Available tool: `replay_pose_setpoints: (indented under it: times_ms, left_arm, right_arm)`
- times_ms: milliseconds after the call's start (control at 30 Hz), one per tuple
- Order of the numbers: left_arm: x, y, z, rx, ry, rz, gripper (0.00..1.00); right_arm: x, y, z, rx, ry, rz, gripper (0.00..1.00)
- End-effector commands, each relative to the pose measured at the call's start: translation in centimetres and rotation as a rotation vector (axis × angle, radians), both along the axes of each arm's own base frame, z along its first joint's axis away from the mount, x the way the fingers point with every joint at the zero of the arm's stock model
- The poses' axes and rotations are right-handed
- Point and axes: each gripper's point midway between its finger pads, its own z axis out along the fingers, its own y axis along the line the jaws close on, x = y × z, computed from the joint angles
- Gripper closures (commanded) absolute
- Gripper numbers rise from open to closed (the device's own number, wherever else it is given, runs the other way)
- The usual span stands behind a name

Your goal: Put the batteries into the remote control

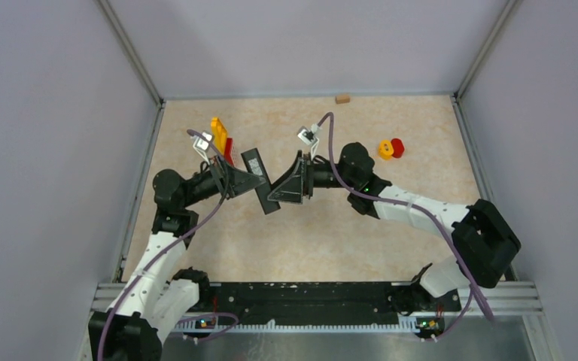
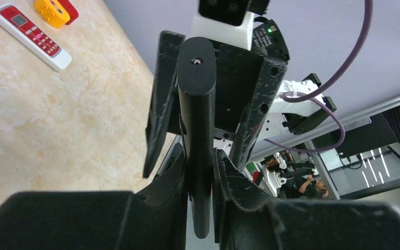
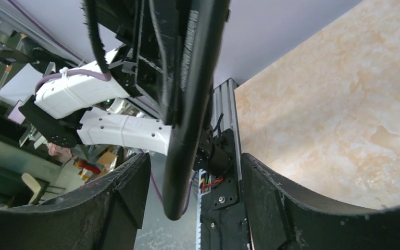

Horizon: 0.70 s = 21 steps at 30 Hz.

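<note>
A black remote control point(image 1: 260, 180) is held off the table at mid-field, with my left gripper point(image 1: 250, 183) shut on it. In the left wrist view the remote point(image 2: 198, 94) stands edge-on, pinched between the two pads of that gripper point(image 2: 200, 177). My right gripper point(image 1: 277, 192) faces it from the right with its jaws open. In the right wrist view the remote's rounded end point(image 3: 190, 130) hangs between the spread fingers point(image 3: 120, 192) of that gripper point(image 3: 195, 182) and touches neither. No batteries show in any view.
A white remote with red buttons point(image 2: 31, 36) lies beside a yellow and red block point(image 2: 57, 10). Yellow and red blocks point(image 1: 390, 148) sit at the right, with more point(image 1: 220, 135) behind the left gripper. A small brown block point(image 1: 342, 98) rests by the back wall.
</note>
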Motion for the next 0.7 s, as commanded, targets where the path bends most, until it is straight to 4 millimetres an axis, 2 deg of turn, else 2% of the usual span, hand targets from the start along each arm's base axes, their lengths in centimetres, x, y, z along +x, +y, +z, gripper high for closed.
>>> replay_pose_setpoints:
  times_ms: [0,133,333,400,500,533,633,667]
  left_arm:
    - [-1.4,-0.1,3.1,-0.001,-0.179,-0.035,1.00]
    - [-1.5,-0.1,3.0,0.000,-0.180,-0.035,1.00]
    - [-1.3,0.0,3.0,0.003,-0.181,-0.023,1.00]
    - [-1.1,0.0,2.9,0.005,-0.181,-0.012,0.97]
    - [-0.8,0.1,2.9,0.020,-0.175,0.012,0.77]
    - [-0.6,0.2,2.7,0.032,-0.173,0.023,0.67]
    - [0.3,0.6,2.0,0.096,-0.165,0.091,0.17]
    - [0.8,0.9,1.5,0.128,-0.154,0.130,0.05]
  right_arm:
    - [-1.0,1.3,2.2,0.057,-0.078,0.071,0.41]
    - [-1.3,1.8,2.7,0.082,-0.068,0.099,0.55]
    - [-1.7,2.3,3.0,0.105,-0.027,0.142,0.68]
    - [-1.5,2.4,2.9,0.104,-0.012,0.142,0.80]
    - [-1.0,2.6,2.6,0.086,0.001,0.116,1.00]
    - [-0.7,2.5,2.3,0.071,0.002,0.096,1.00]
    - [1.4,2.1,0.7,-0.012,0.009,-0.023,1.00]
    - [2.3,1.7,0.1,-0.048,0.007,-0.076,1.00]
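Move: The black remote control lies flat, already in the left gripper, its middle about 1 cm ahead of that hand point and otherwise level with it. From the open right gripper the remote's middle is roughly 4 cm ahead, 3 cm left and 1 cm up. Well below the right hand, some 22 cm, the red box stands about 18 cm ahead and 16 cm left, and the red-and-white remote about 15 cm ahead and 28 cm right. Bring the right gripper about 2 cm to the left onto the near end of the black remote, easing back some 1 cm on the way, and close its fingers to pinch that end from above and below. Hold the left hand nearly still with its grip until the right has shut, then open the left fingers wide to let go. ##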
